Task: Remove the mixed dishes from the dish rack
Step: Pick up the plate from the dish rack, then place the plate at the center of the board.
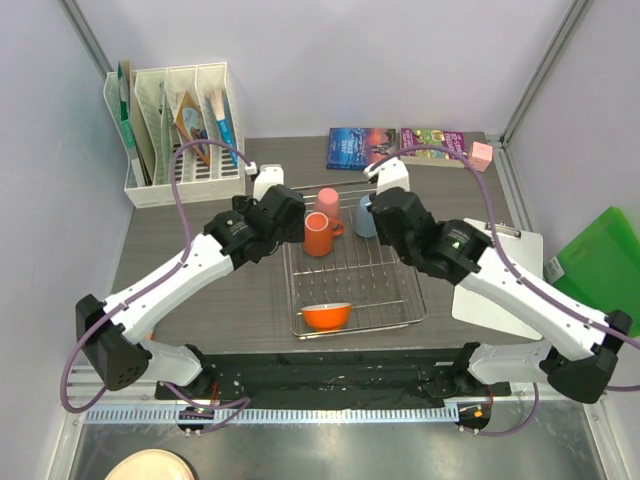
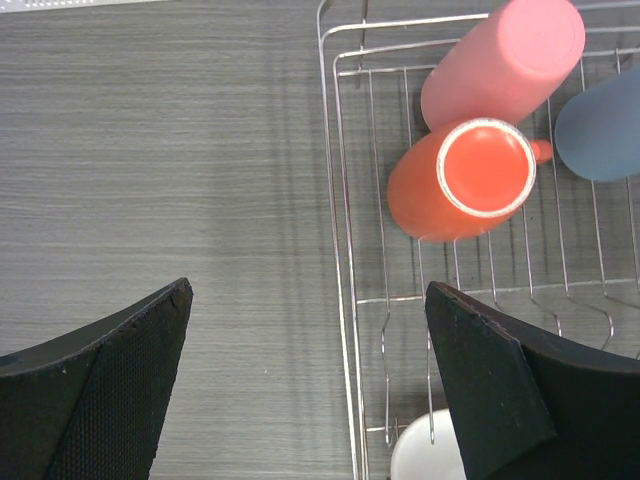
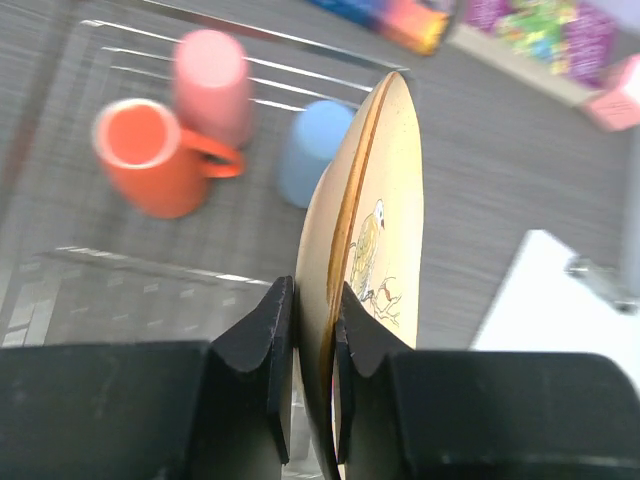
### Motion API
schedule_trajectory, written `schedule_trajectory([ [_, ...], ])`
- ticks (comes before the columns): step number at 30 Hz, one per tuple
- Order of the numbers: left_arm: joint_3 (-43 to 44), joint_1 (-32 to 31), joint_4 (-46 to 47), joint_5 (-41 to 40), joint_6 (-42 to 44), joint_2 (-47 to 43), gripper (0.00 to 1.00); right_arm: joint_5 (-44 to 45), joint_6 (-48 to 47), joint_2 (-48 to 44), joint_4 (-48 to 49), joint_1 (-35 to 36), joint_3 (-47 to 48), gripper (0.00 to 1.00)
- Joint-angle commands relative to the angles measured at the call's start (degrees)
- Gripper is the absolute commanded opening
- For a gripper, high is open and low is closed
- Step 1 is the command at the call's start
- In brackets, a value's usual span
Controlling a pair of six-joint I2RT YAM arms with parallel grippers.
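The dish rack [image 1: 352, 268] sits mid-table. In it stand an orange mug [image 1: 320, 236], a pink cup [image 1: 328, 202], a light blue cup [image 1: 365, 217] and, at the near end, an orange bowl [image 1: 326, 316]. My right gripper [image 3: 315, 330] is shut on the rim of the cream floral plate [image 3: 378, 225] and holds it edge-up over the rack's right side. The top view hides the plate under the right gripper [image 1: 388, 215]. My left gripper [image 2: 310, 340] is open and empty, straddling the rack's left rim [image 2: 335, 200], near the mug [image 2: 465, 180] and pink cup [image 2: 500, 60].
A white file organiser [image 1: 180, 130] stands at the back left. Two books [image 1: 400, 146] and a pink block [image 1: 482, 154] lie at the back. A clipboard [image 1: 495, 275] and a green folder [image 1: 605, 265] lie on the right.
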Motion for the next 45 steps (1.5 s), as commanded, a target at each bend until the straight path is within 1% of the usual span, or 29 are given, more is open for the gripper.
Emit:
schedule_trajectory([
  [1, 2.6, 1.5, 2.2, 0.0, 0.4, -1.9, 0.98, 24.7, -13.6, 1.8, 6.6, 4.5, 2.5, 0.01],
  [2, 2.8, 1.8, 2.7, 0.8, 0.5, -2.0, 0.99, 30.4, -15.4, 2.9, 7.5, 5.1, 1.9, 0.01],
  [5, 3.4, 3.1, 3.5, 2.9, 1.0, -1.9, 1.0, 37.1, -21.6, 4.3, 13.1, 7.5, -0.8, 0.01],
  [7, 3.7, 4.2, 4.5, 4.7, 1.2, -2.1, 1.0, 38.8, -25.2, 4.5, 18.1, 8.9, -2.9, 0.01],
  [8, 3.8, 5.5, 4.9, 5.9, 1.4, -2.3, 1.0, 39.5, -29.0, 4.5, 19.7, 9.5, -3.6, 0.01],
  [9, 3.9, 6.1, 5.5, 8.5, 1.7, -2.4, 1.0, 40.8, -31.4, 4.5, 21.3, 10.2, -5.4, 0.01],
  [10, 4.4, 6.8, 5.5, 9.3, 2.6, -2.3, 1.0, 41.6, -34.1, 4.3, 26.0, 11.1, -6.8, 0.01],
  [11, 4.8, 7.8, 5.4, 9.9, 3.1, -2.3, 1.0, 42.5, -42.1, 3.9, 29.5, 13.9, -8.5, 0.01],
  [12, 5.3, 8.1, 5.4, 11.0, 3.6, -2.2, 1.0, 43.0, -46.0, 2.7, 37.3, 15.4, -12.7, 0.01],
  [13, 6.0, 8.4, 5.6, 11.4, 4.8, -2.2, 1.0, 42.5, -50.4, 1.8, 41.7, 17.7, -15.1, 0.01],
  [14, 6.2, 8.8, 5.8, 11.7, 5.2, -2.4, 1.0, 41.8, -57.0, 1.0, 46.4, 21.5, -19.8, 0.01],
  [15, 6.5, 8.9, 5.9, 12.0, 5.7, -2.3, 1.0, 39.7, -59.3, -1.0, 52.4, 23.6, -21.5, 0.01],
  [17, 7.0, 9.1, 5.9, 12.9, 6.3, -2.5, 1.0, 37.4, -60.3, -2.4, 53.7, 27.4, -23.7, 0.01],
  [19, 7.0, 9.3, 5.9, 13.2, 6.7, -2.7, 1.0, 34.4, -60.3, -4.3, 53.4, 29.0, -24.5, 0.01],
  [22, 7.1, 9.5, 5.6, 12.6, 8.0, -3.3, 1.0, 30.3, -60.6, -7.0, 50.9, 32.1, -26.1, 0.01],
  [24, 7.6, 9.6, 5.0, 12.0, 9.0, -3.9, 1.0, 29.0, -61.1, -8.2, 50.0, 33.7, -28.0, 0.01],
  [27, 7.5, 9.7, 4.9, 13.3, 9.5, -5.4, 1.0, 25.0, -64.3, -11.4, 50.0, 37.6, -32.0, 0.01],
  [28, 7.1, 9.7, 5.1, 14.2, 9.4, -5.7, 1.0, 23.7, -67.4, -12.2, 50.5, 39.3, -33.4, 0.01],
  [29, 6.7, 9.7, 5.3, 15.9, 9.4, -6.2, 1.0, 22.5, -70.1, -13.8, 52.5, 40.2, -37.1, 0.01],
  [30, 5.7, 9.7, 5.9, 16.9, 9.2, -7.0, 1.0, 22.3, -72.6, -14.3, 57.8, 40.9, -38.9, 0.01],
  [31, 5.3, 9.8, 6.1, 17.9, 9.1, -7.3, 1.0, 21.9, -76.1, -14.8, 59.0, 41.8, -40.3, 0.01],
  [32, 4.7, 9.7, 6.4, 18.8, 9.0, -7.7, 1.0, 20.6, -76.8, -15.2, 59.7, 41.9, -42.1, 0.01],
  [35, 2.9, 9.7, 8.0, 23.3, 9.3, -9.2, 1.0, 19.3, -76.7, -15.2, 61.0, 43.1, -43.4, 0.01],
  [37, 1.9, 9.7, 8.9, 28.3, 9.9, -10.1, 1.0, 19.1, -76.8, -15.0, 61.5, 43.9, -44.0, 0.01],
  [39, 1.6, 9.7, 9.2, 33.1, 10.4, -10.4, 1.0, 19.9, -79.6, -14.2, 64.2, 45.3, -45.5, 0.01],
  [42, 1.0, 9.8, 8.4, 35.4, 11.4, -10.4, 1.0, 20.7, -82.2, -13.2, 67.3, 46.7, -47.0, 0.01],
  [43, 0.8, 9.8, 7.5, 37.8, 11.8, -10.4, 1.0, 20.7, -82.6, -12.9, 67.7, 47.0, -47.1, 0.01],
  [45, 0.1, 9.7, 6.9, 39.6, 12.3, -10.0, 1.0, 20.7, -84.0, -12.2, 68.7, 47.5, -47.6, 0.01],
])
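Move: The right hand already holds the plate by its rim, clear of the dish rack. It heads for the space over the orange bowl, which lies about 18 cm left, 8 cm back and 25 cm below. The orange mug is some 20 cm left and 15 cm ahead; the blue cup about 6 cm left and 19 cm ahead, both equally low. From the open left hand the plate's middle is roughly 30 cm right, 5 cm ahead, at near its own height. Keeping the plate's rim pinched, the right hand edges forward, then draws back about 14 cm, going left and down as well, towards the air above the orange bowl. Its wrist rolls left side down and swings counter-clockwise, some 80 degrees in all, fingers ending nearly level, forward-left. The left hand stays open, rises about 6 cm and turns clockwise, its short forward reach taken back. ##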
